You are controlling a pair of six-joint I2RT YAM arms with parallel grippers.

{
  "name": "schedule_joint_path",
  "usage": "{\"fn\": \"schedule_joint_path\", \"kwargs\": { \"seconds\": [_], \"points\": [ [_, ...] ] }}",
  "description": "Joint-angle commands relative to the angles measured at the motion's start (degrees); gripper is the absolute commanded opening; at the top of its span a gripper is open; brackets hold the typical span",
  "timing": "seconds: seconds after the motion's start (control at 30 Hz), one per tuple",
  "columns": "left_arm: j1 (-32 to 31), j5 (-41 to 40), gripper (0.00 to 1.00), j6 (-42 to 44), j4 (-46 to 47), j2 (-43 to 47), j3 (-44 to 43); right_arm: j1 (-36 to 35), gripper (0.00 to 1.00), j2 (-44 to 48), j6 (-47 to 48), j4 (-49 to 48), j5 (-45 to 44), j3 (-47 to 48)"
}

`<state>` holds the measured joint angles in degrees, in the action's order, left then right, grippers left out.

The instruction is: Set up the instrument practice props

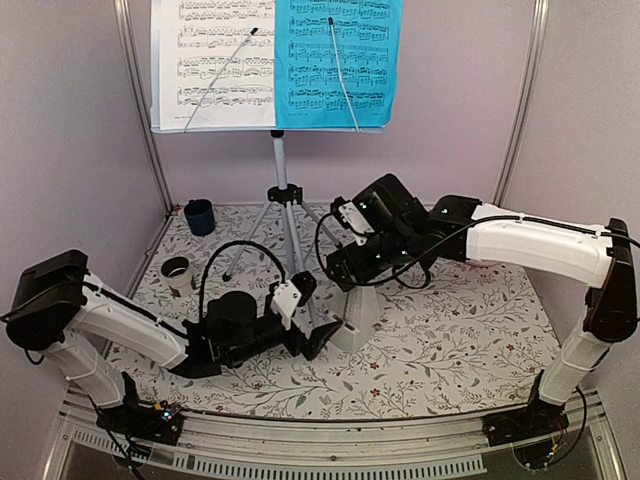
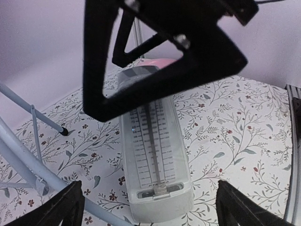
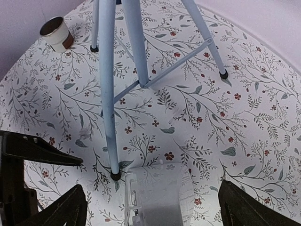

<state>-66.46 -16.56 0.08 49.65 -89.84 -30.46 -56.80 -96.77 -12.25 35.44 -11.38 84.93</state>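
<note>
The silver tripod music stand [image 1: 283, 190] stands at the back centre. Its tray holds the white music sheet [image 1: 215, 60] on the left and the blue music sheet [image 1: 338, 60] on the right, each under a wire arm. The white pyramid metronome [image 1: 358, 318] stands upright on the floral cloth, just in front of the tripod's right front leg. It also shows in the left wrist view [image 2: 155, 160] and the right wrist view [image 3: 162, 197]. My right gripper [image 1: 352, 270] hovers open right over its top, jaws wide on either side [image 3: 155, 212]. My left gripper [image 1: 318, 335] is open beside its left face [image 2: 150, 212].
A dark blue cup [image 1: 199, 216] and a white cup with a brown band [image 1: 177, 272] stand at the back left; the latter also shows in the right wrist view [image 3: 56, 33]. Tripod legs [image 3: 107, 89] spread close around the metronome. A pink plate edge [image 2: 162, 62] shows behind it.
</note>
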Motion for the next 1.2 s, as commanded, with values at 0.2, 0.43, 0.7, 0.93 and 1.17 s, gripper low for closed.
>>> {"fn": "schedule_joint_path", "kwargs": {
  "seconds": [0.2,0.43,0.7,0.93,1.17],
  "points": [
    [-0.8,0.3,0.99,-8.7,-7.4,-4.8,-10.6,10.5,0.99,22.9,-4.1,-22.5,13.6,-22.0],
    [-0.9,-2.1,0.99,-10.7,-12.4,-10.6,-18.9,19.6,0.99,35.8,-8.0,-34.7,23.2,-41.9],
    [-0.8,-5.3,0.96,-15.4,-16.6,-16.9,-25.0,25.0,0.98,36.8,-12.6,-41.5,29.4,-52.0],
    [0.8,-4.9,0.9,-17.0,-16.5,-20.6,-26.8,26.9,0.97,35.2,-13.6,-48.1,37.1,-57.4],
    [1.7,-1.7,0.62,-14.1,-12.9,-21.7,-27.8,28.4,0.95,31.8,-14.3,-50.2,42.9,-59.2]
  ]
}}
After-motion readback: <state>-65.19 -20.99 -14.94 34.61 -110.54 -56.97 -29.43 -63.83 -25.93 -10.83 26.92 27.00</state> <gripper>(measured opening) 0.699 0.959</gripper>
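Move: The metronome stands about 7 cm ahead of the left hand and 9 cm to its right, its middle some 6 cm lower. The music stand's front foot is on the table about 9 cm to the metronome's left and nearly level with it, and the low end of its post lies some 14 cm beyond that foot, 6 cm farther left. From the right hand, already open above it, the metronome's middle lies 11 cm down, 2 cm back and 2 cm right. The left fingers arrive wide open around the metronome's upper part and start to close on it, after going about 8 cm right and 6 cm forward, first rising slightly, then sinking, the fingertips tipping down a little. To clear the way, the open right hand lifts about 6 cm and sweeps some 14 cm right, away from the metronome, then drops beside it while rolling over some 35 degrees. ##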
